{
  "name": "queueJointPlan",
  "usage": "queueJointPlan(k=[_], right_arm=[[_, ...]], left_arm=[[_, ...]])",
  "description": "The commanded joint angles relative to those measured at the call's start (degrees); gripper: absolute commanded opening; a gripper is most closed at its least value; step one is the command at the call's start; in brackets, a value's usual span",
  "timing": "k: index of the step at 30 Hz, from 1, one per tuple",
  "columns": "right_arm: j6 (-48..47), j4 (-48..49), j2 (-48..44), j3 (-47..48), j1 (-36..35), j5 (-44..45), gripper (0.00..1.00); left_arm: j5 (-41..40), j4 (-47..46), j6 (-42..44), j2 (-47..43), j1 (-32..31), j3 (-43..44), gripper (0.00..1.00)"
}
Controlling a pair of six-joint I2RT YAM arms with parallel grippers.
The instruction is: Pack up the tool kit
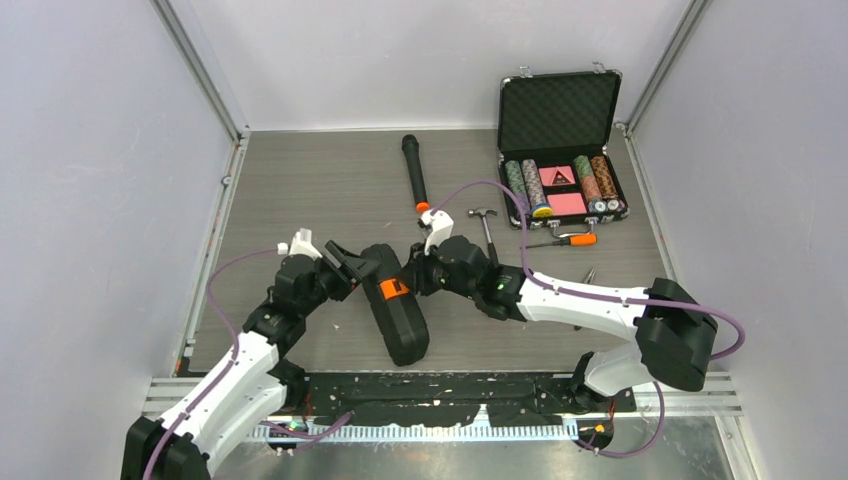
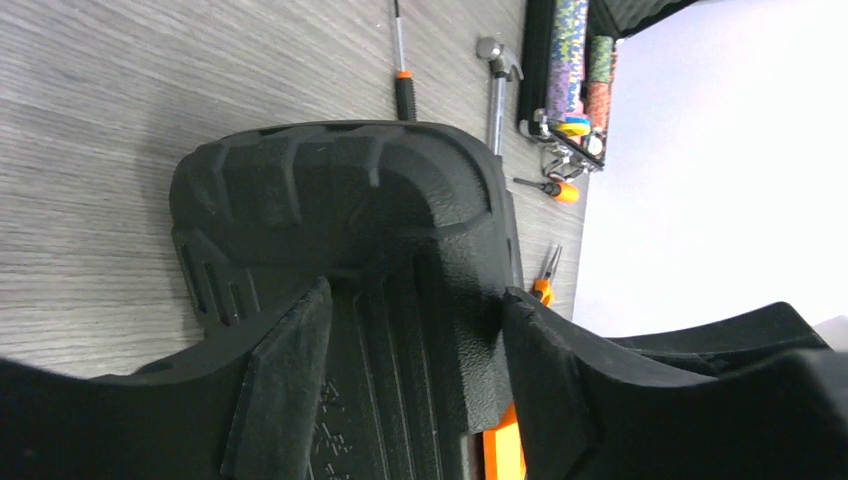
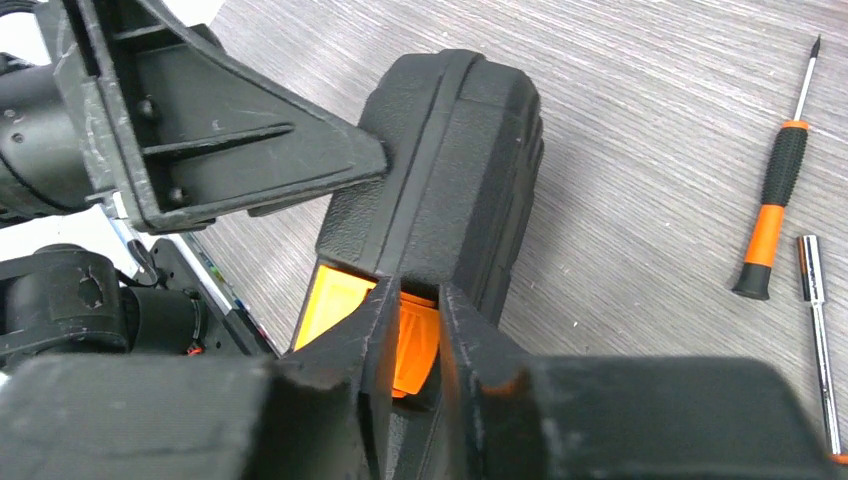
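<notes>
The tool kit (image 1: 402,322) is a closed black ribbed case standing on its long edge mid-table, its orange latch (image 1: 393,289) on top. My left gripper (image 1: 352,268) (image 2: 415,290) is open at the left side of the case's far end (image 2: 330,190). My right gripper (image 1: 412,275) (image 3: 417,290) comes from the right, its jaws nearly together on the orange latch (image 3: 335,300). Loose tools lie to the right: a hammer (image 1: 486,225), an orange-handled screwdriver (image 1: 568,240), small pliers (image 2: 545,278) and an orange-black screwdriver (image 3: 768,210).
An open metal-edged case of poker chips (image 1: 560,150) stands at the back right. A black microphone (image 1: 414,170) with an orange end lies behind the tool kit. Grey walls close in the left, right and back of the table.
</notes>
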State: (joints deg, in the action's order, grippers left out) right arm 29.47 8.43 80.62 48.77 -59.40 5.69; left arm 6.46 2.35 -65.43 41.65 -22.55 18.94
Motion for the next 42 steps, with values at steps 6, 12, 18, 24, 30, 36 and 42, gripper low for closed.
queueJointPlan(k=[6,12,18,24,30,36,42], right_arm=[[4.01,-3.73,-4.99,0.69,0.23,-0.64,0.52],[5.96,-8.01,-4.6,2.55,0.69,-1.95,0.54],[7.78,-7.36,-1.54,2.63,0.69,-4.75,0.55],[8.07,-4.96,-1.0,2.76,0.36,-9.84,0.56],[8.91,-5.21,-1.56,2.88,0.1,-11.85,0.63],[6.31,-10.56,1.54,7.13,0.07,-9.23,0.66],[2.87,-16.73,5.89,12.92,-0.19,-3.29,0.62]], left_arm=[[-1.44,10.54,6.93,2.9,-0.06,3.15,0.86],[0.51,14.97,8.95,-0.67,-0.04,4.43,1.0],[4.29,14.26,7.82,-1.99,-0.12,2.68,0.99],[5.83,12.58,6.45,-2.66,-0.13,2.19,1.0],[5.55,9.97,5.2,-0.84,-0.13,2.13,1.0],[6.19,1.31,2.12,6.0,-0.13,2.25,0.95],[7.41,-4.32,2.45,13.22,-0.05,5.76,0.95]])
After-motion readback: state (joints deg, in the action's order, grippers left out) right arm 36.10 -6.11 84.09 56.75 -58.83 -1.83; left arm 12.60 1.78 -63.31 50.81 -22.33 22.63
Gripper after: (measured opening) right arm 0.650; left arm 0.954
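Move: The tool case stands on its long edge between the hands, its middle about 5 cm right of the left hand, 6 cm back and 4 cm below. From the right hand that middle is some 2 cm left, 5 cm back and 6 cm below, while the orange latch on the case's top side is right at its fingertips, 1 cm back, left and below. The hammer lies roughly 17 cm right and 11 cm ahead of the right hand, 13 cm lower. Backward some 3 cm, the right hand comes off the latch with a short rise, then sinks, tips down some 15 degrees, opens about half-way and edges forward again, fingers ending astride the latch side. The left hand spreads wide, backs off 2 cm, then returns forward and right, a little lower, its upper finger reaching farther over the case's top edge. ##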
